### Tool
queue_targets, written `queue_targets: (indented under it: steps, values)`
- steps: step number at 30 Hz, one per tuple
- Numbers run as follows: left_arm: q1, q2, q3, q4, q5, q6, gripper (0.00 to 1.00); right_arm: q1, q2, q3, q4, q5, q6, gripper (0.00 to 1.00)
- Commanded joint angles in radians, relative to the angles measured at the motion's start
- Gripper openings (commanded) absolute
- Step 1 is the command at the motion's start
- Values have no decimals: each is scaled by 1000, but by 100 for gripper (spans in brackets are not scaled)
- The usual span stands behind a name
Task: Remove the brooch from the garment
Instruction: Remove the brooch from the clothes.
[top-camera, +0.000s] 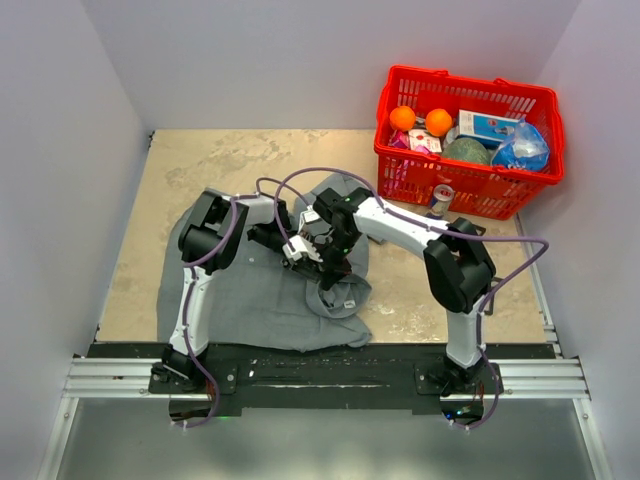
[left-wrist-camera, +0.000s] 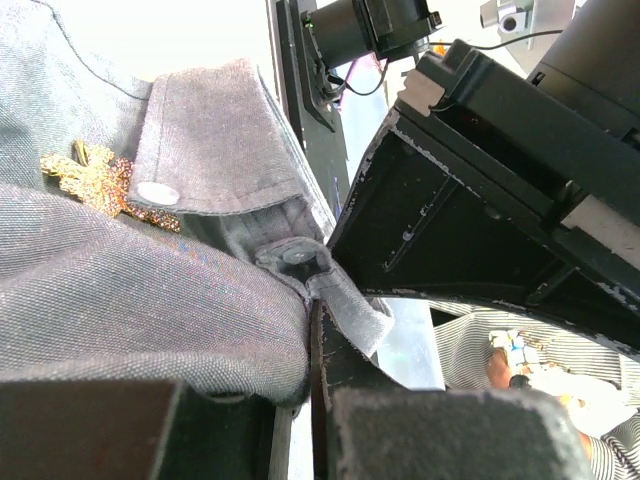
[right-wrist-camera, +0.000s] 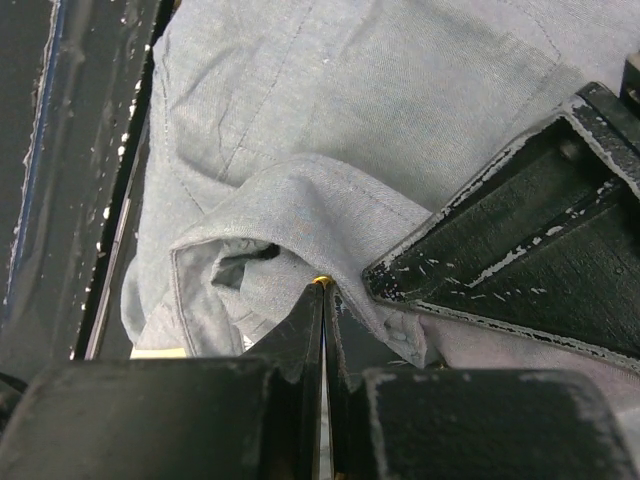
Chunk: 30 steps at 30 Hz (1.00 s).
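Note:
The grey garment (top-camera: 260, 300) lies crumpled on the table in front of the arms. In the left wrist view the gold brooch (left-wrist-camera: 98, 182) sits on the cloth, partly under the collar flap (left-wrist-camera: 210, 130) beside a white button (left-wrist-camera: 157, 193). My left gripper (left-wrist-camera: 314, 315) is shut on a fold of the garment's button edge; it also shows in the top view (top-camera: 292, 250). My right gripper (right-wrist-camera: 323, 290) is shut, with a small gold bit of the brooch (right-wrist-camera: 321, 281) at its tips, pressed into the cloth. In the top view the right gripper (top-camera: 333, 258) is right next to the left one.
A red basket (top-camera: 520, 195) with oranges and packets stands at the back right, a can (top-camera: 440, 203) in front of it. White walls close in the table on three sides. The black rail (top-camera: 320, 365) runs along the near edge.

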<state>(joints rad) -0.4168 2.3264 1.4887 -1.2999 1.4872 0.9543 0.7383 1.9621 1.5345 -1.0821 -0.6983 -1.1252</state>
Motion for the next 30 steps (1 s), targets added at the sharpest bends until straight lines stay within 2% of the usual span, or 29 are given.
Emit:
queue_targets:
  steps: [1, 16, 25, 30]
  values:
    - [-5, 13, 21, -15, 113, 40, 0, -11, -54, -11, 70, 16, 42, 0]
    - [-4, 16, 27, -15, 71, 54, 0, -33, -225, 39, -64, 91, 87, 0]
    - [-4, 14, 67, -15, 41, 49, 0, -39, -311, 45, -16, 204, 157, 0]
    - [-10, -4, 174, -13, 28, -9, 0, -72, -362, 36, 5, 226, 241, 0]
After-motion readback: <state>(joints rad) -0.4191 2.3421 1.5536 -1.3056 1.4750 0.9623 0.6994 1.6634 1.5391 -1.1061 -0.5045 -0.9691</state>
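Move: At the right fingertips sits a small gold piece, already pinched. The gold brooch lies on the garment about 5 cm ahead of that hand, 3 cm to its right and 2 cm lower; the white label in the cloth loop is some 6 cm back, 6 cm to its right and 4 cm below. From the left hand, fingers in the cloth, the brooch is roughly 4 cm ahead, 3 cm to the right and 2 cm down. Drawing the gold piece up and away from the bunched garment, the right hand barely stirs at first, then climbs about 9 cm, drifting some 4 cm to its right and slightly forward. Its fingers stay shut, and its wrist turns nearly 20 degrees, swinging the tips forward and clockwise. The left hand keeps its pinch on the cloth, nearly still. ##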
